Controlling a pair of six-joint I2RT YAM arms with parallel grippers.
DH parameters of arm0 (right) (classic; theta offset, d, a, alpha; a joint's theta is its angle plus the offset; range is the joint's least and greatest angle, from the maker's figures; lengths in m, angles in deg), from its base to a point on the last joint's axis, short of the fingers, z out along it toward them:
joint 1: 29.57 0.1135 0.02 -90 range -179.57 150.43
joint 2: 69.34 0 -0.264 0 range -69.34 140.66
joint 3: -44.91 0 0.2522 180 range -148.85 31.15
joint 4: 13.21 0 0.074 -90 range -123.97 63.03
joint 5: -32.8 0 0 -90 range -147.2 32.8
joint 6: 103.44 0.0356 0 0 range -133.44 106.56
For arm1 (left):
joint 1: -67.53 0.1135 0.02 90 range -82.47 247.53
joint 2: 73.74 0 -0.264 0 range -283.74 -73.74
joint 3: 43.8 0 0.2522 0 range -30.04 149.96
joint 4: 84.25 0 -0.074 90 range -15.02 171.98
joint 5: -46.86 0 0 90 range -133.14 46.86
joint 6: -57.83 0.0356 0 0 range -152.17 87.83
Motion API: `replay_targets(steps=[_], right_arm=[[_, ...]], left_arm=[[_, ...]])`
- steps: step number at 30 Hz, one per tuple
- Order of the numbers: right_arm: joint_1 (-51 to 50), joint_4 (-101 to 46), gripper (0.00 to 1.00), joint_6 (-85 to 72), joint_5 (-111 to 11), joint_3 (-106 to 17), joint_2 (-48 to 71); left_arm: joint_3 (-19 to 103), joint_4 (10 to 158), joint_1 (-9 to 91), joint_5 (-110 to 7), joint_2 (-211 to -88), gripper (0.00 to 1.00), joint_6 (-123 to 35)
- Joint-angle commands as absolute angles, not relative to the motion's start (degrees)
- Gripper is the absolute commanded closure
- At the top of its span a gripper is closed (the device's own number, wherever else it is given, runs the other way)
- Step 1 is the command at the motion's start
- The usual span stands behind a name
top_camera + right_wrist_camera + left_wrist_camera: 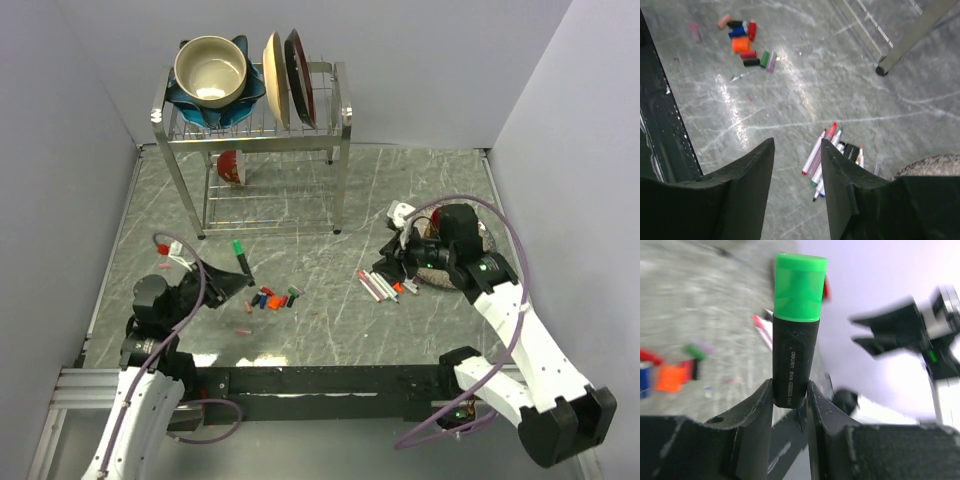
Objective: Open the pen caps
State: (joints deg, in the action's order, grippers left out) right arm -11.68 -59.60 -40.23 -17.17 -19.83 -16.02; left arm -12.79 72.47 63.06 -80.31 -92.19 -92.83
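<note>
My left gripper point(246, 277) point(790, 395) is shut on the lower end of a black-barrelled pen point(244, 266) point(792, 365), which stands upright above the table. Its green pen cap point(238, 246) point(799, 287) is on the top end. My right gripper point(385, 265) point(797, 145) hangs open and empty above the table, near a pile of uncapped pens point(380, 287) point(820, 157). Several loose pen caps point(272, 298) point(744, 45), red, blue, orange, black and green, lie in a cluster between the arms. The left wrist view shows the right gripper point(885, 332) blurred, facing the pen.
A metal dish rack point(340, 120) with bowls and plates stands at the back, a red bowl point(230, 166) under it. A woven mat point(440, 278) point(932, 167) lies beneath the right arm. A small pink piece point(241, 329) point(694, 31) lies near the black front rail point(320, 380).
</note>
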Motion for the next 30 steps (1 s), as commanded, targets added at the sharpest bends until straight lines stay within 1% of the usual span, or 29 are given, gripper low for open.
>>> replay_targets(steps=[1,3,4,5,6,7,8,9,10,11,13,14,16,17,19,22,23,26,27,30], right_arm=[[-15.0,-52.2,0.44,-36.7,-8.1,-16.9,-19.5],[-16.7,-50.7,0.37,-35.7,-6.2,-16.1,-19.7],[-17.3,-50.3,0.30,-34.6,-4.9,-15.9,-19.6],[-17.7,-49.2,0.22,-34.0,-4.8,-15.4,-19.1],[-18.1,-48.3,0.00,-33.1,-4.8,-15.1,-18.7],[-18.7,-47.5,0.00,-31.5,-4.6,-14.7,-18.5],[-18.8,-46.3,0.00,-30.8,-4.4,-14.4,-17.6],[-19.1,-45.7,0.00,-29.9,-4.2,-14.1,-17.3],[-19.8,-44.7,0.00,-27.2,-3.4,-13.8,-17.0],[-20.3,-43.9,0.00,-25.7,-0.5,-12.9,-16.1],[-21.2,-42.5,0.00,-23.4,3.1,-12.9,-14.7],[-21.3,-45.8,0.00,-23.7,7.1,-14.0,-12.4],[-21.3,-50.2,0.00,-26.3,9.0,-16.3,-10.1],[-21.7,-51.4,0.00,-26.4,9.3,-17.5,-8.7],[-21.7,-49.5,0.00,-23.6,8.7,-17.1,-8.8],[-21.9,-42.1,0.00,-17.7,7.8,-13.9,-11.3],[-22.0,-37.7,0.00,-15.7,7.2,-11.9,-11.9],[-22.2,-31.7,0.00,-7.4,3.8,-9.9,-13.2],[-22.2,-30.2,0.00,-2.2,0.1,-9.5,-13.4],[-22.1,-27.2,0.01,3.0,-2.0,-8.3,-13.6]], left_arm=[[-15.5,93.8,53.9,-85.4,-91.1,0.99,-93.1],[-16.6,100.2,49.2,-81.3,-93.9,0.99,-92.6],[-17.5,103.0,43.9,-79.6,-95.5,0.99,-92.5],[-17.8,108.0,41.1,-78.0,-99.5,0.99,-92.2],[-17.7,109.8,38.2,-75.6,-102.0,0.99,-91.3],[-16.3,111.2,32.1,-70.7,-104.5,0.99,-88.8],[-15.4,112.4,28.9,-67.4,-109.6,0.99,-86.9],[-12.9,114.1,25.7,-64.3,-112.1,0.99,-83.1],[-11.9,115.4,20.0,-57.8,-114.7,0.99,-81.1],[-10.6,116.7,17.7,-54.4,-119.2,0.99,-79.3],[-7.9,121.5,13.2,-48.7,-123.6,0.99,-76.0],[-7.2,123.0,12.2,-43.5,-127.7,0.99,-75.4],[-5.8,127.9,10.2,-38.5,-131.7,0.99,-76.5],[-5.4,129.3,9.7,-34.0,-135.4,0.99,-77.0],[-4.1,133.4,8.5,-32.0,-141.0,0.99,-78.6],[-0.3,134.0,7.5,-30.3,-147.5,0.99,-79.5],[0.5,134.5,7.3,-30.6,-149.0,0.99,-79.5],[3.3,135.1,6.6,-30.7,-153.0,0.99,-79.2],[4.3,135.2,6.3,-30.8,-153.6,0.99,-79.4],[5.9,135.7,6.0,-31.2,-155.9,0.99,-79.7]])
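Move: The left hand holds the green-capped marker upright by its lower end. The right gripper's jaws, where it is headed, lie about 29 cm to its right and 4 cm ahead, near its height. The loose caps lie some 19 cm beneath it, 4 cm right and 2 cm ahead. From the right hand, the marker is about 29 cm left, 3 cm back and 2 cm higher; the uncapped pens lie some 21 cm below, 2 cm to its right and 1 cm ahead. Keeping its pinch on the green-capped marker, the left hand sweeps about 23 cm right to just short of the right gripper, first drawing back some 5 cm, then swinging forward again, its height nearly unchanged. The right hand stays about in place, opens its half-open jaws fully and rolls some 25 degrees to face the marker, without touching it yet. ##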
